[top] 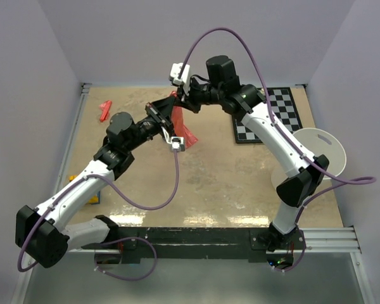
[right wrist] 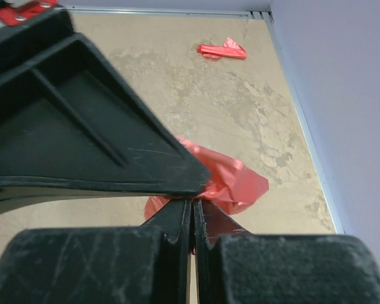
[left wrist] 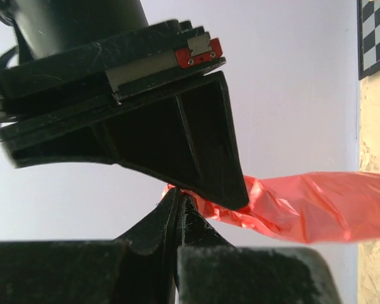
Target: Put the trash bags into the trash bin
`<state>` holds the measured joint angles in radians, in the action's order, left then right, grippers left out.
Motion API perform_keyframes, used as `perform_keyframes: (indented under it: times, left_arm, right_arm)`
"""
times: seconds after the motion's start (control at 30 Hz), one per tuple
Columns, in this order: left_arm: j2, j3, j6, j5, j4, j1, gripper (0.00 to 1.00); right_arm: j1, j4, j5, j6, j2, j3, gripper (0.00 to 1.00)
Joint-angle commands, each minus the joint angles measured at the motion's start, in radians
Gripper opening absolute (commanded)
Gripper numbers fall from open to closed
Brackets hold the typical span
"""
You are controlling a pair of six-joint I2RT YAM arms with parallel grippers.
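Note:
A crinkly red-pink trash bag (top: 182,126) hangs above the table's far middle, pinched at its top by both grippers. My left gripper (top: 168,115) is shut on its edge; in the left wrist view the fingertips (left wrist: 180,197) clamp the film, and the trash bag (left wrist: 316,206) trails off to the right. My right gripper (top: 180,101) is shut on the same bunched top. In the right wrist view the right gripper (right wrist: 193,202) has the trash bag (right wrist: 231,180) drooping beyond it. The white trash bin (top: 320,152) stands at the right edge, partly behind the right arm, well apart from the bag.
A second red trash bag, folded up, lies at the far left of the table; it shows as the folded red bag (right wrist: 221,50) in the right wrist view. A checkerboard (top: 269,114) lies at the far right beside the bin. A small yellow object (top: 95,198) sits near the left arm.

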<state>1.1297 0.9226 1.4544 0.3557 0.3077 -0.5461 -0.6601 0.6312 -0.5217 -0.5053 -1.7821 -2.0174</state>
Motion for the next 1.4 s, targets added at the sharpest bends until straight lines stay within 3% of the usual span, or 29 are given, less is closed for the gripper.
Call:
perform_keyframes:
  times: [0.0, 0.13, 0.23, 0.37, 0.5, 0.63, 0.8, 0.97, 1.23, 1.37]
  left_arm:
    - [0.054, 0.078, 0.034, -0.014, -0.068, 0.009, 0.0]
    - [0.01, 0.045, 0.035, 0.038, -0.108, 0.005, 0.0]
    - [-0.024, 0.041, 0.027, 0.058, -0.042, -0.02, 0.0]
    - [0.033, 0.116, 0.021, 0.022, -0.021, -0.02, 0.0]
    - [0.082, 0.133, 0.037, -0.023, -0.062, -0.003, 0.0]
    - [0.026, 0.061, 0.043, 0.026, -0.098, -0.003, 0.0]
    - [-0.007, 0.085, 0.028, 0.065, -0.053, -0.021, 0.0]
    - [0.054, 0.137, 0.012, 0.026, 0.001, -0.023, 0.0]
    - [0.059, 0.075, 0.041, -0.078, -0.13, -0.021, 0.0]
    - [0.025, 0.073, 0.032, -0.046, -0.096, -0.032, 0.0]
  right_arm:
    - [-0.032, -0.054, -0.084, 0.059, 0.055, -0.056, 0.0]
    - [0.0, -0.087, -0.015, 0.068, 0.03, -0.089, 0.0]
    - [0.016, -0.079, 0.003, 0.057, 0.006, -0.049, 0.0]
    - [-0.038, -0.073, -0.023, 0.047, 0.047, 0.04, 0.0]
    - [-0.067, -0.093, -0.049, 0.097, 0.076, -0.022, 0.0]
    - [0.003, -0.093, 0.006, 0.088, 0.027, -0.112, 0.0]
    - [0.021, -0.105, 0.006, 0.088, 0.032, -0.017, 0.0]
    - [-0.044, -0.093, -0.023, 0.088, 0.075, 0.037, 0.0]
    - [0.0, -0.093, -0.052, 0.134, 0.036, -0.142, 0.0]
    - [0.011, -0.105, -0.006, 0.119, 0.038, -0.061, 0.0]
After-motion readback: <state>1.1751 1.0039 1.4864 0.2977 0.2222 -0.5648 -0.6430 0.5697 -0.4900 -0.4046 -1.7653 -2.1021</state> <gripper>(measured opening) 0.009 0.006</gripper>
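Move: Both grippers already pinch the gathered top of the red trash bag. The bag's middle hangs about 12 cm below the left hand and 5 cm to its right, level fore and aft; from the right hand it lies some 10 cm below and 2 cm to the right, 1 cm back. Below the left hand by about 36 cm stands the toy car, roughly 9 cm ahead, with the rolled bag about 19 cm ahead and 29 cm left, 37 cm down. Both shut grippers keep their pinch on the bag and jiggle it, the right finally rising about 5 cm. ##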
